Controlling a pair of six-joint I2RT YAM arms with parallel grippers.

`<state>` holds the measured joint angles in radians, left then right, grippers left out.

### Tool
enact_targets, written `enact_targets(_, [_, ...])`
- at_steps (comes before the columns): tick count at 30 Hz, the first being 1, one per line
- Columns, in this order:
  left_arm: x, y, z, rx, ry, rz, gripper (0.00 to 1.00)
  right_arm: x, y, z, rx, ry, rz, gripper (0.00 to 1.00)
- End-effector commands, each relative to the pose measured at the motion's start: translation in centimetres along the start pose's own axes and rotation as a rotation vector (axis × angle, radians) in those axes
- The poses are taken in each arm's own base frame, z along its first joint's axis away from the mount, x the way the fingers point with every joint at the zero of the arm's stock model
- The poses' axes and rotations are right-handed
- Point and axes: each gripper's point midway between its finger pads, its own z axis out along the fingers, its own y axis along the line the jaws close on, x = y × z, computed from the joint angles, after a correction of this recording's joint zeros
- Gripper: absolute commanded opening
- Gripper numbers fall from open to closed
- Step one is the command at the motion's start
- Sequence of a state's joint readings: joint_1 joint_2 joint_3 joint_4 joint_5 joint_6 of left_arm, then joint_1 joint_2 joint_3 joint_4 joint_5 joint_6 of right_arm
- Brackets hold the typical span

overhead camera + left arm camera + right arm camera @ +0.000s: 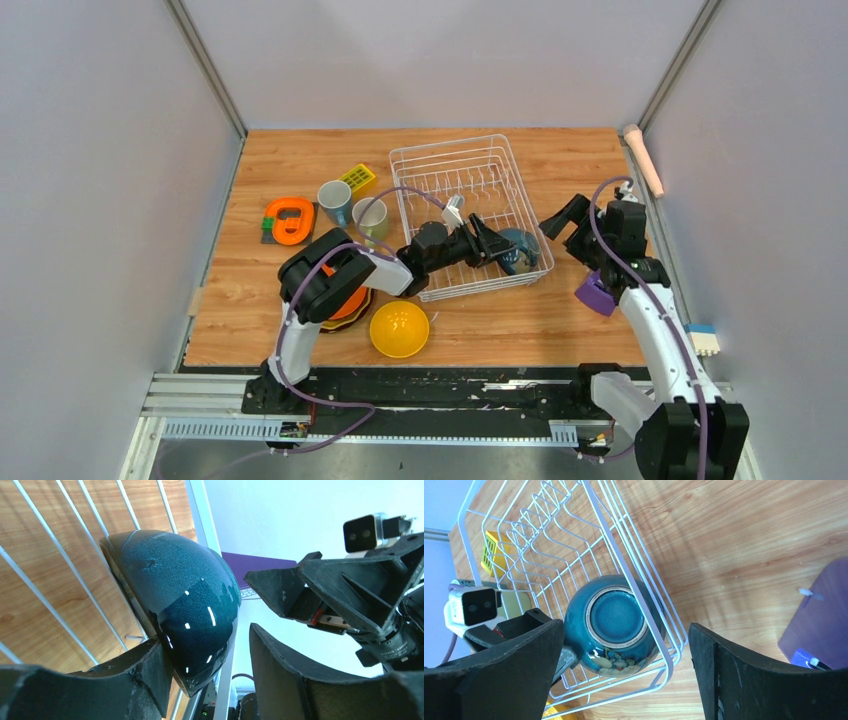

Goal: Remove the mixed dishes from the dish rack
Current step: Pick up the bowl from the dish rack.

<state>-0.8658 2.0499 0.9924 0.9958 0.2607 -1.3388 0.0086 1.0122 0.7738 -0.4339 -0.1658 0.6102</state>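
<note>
A dark teal bowl (520, 250) lies tipped on its side in the near right corner of the white wire dish rack (470, 180), its foot ring facing the rack's right side. My left gripper (494, 246) reaches into the rack with its jaws apart around the bowl's rim. In the left wrist view one finger (145, 672) touches the bowl (185, 595), while the other (290, 675) stands clear, above the bowl. My right gripper (562, 222) hovers open just outside the rack's right side. Seen from the right wrist, the bowl (616, 617) sits behind the wire (617, 545).
On the table left of the rack stand a blue mug (335, 203) and a pale green mug (371, 220). A yellow bowl (399, 329) and an orange plate (350, 305) lie near the front. A yellow brick (357, 178), orange gadget (291, 220) and purple object (598, 293) lie around.
</note>
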Motion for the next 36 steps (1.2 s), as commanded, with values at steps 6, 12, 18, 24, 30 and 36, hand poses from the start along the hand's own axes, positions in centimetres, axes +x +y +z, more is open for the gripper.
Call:
enact_targets(6, [-0.1,-4.5,1.5,0.173,-0.017,0.012,0.47,-1.0,-0.2,-2.7,-0.002,-0.126,0.015,0.97])
enact_targets(12, [-0.3,-4.9,1.9,0.251,-0.032,-0.019,0.27,-0.9,0.0,-3.8,-0.024,-0.153,0.009,0.96])
enact_targets(18, [-0.8,-6.2,2.4,0.342,-0.048,-0.042,0.04,-0.9,-0.2,-4.2,-0.022,-0.167,-0.007,0.96])
enact_targets(24, [-1.2,-7.8,2.3,0.365,-0.060,0.015,0.00,-1.0,0.0,-4.4,-0.031,-0.167,-0.015,0.97])
enact_targets(30, [-0.8,-11.4,2.5,0.386,0.015,0.131,0.00,-1.1,0.3,-4.7,-0.041,-0.171,-0.023,1.00])
enact_targets(36, [1.4,-12.9,1.9,0.285,0.216,0.276,0.00,-1.8,-0.6,-5.6,0.003,-0.228,-0.018,1.00])
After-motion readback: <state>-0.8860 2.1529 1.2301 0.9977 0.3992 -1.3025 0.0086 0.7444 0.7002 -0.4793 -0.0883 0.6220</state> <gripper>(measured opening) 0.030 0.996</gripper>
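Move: The blue bowl leans bottom-up at the rack's right end. Its middle is about 3 cm to the right of my left hand, 1 cm back and some 4 cm below, with its rim beside one finger. The rack's right rail runs about 8 cm to that hand's right; the yellow bowl sits some 22 cm to its left and 19 cm back. From my right hand the blue bowl lies roughly 8 cm left, 1 cm back and 7 cm below. I shut my left fingers from about two-thirds open until they pinch the blue bowl's rim, one inside and one outside, while the hand goes about 5 cm right and 4 cm up. With the fingers shut it carries on towards the rack's right rail, turning some 10 degrees clockwise. My right hand, wide open, backs off about 3 cm and rises as much, away from the bowl. ##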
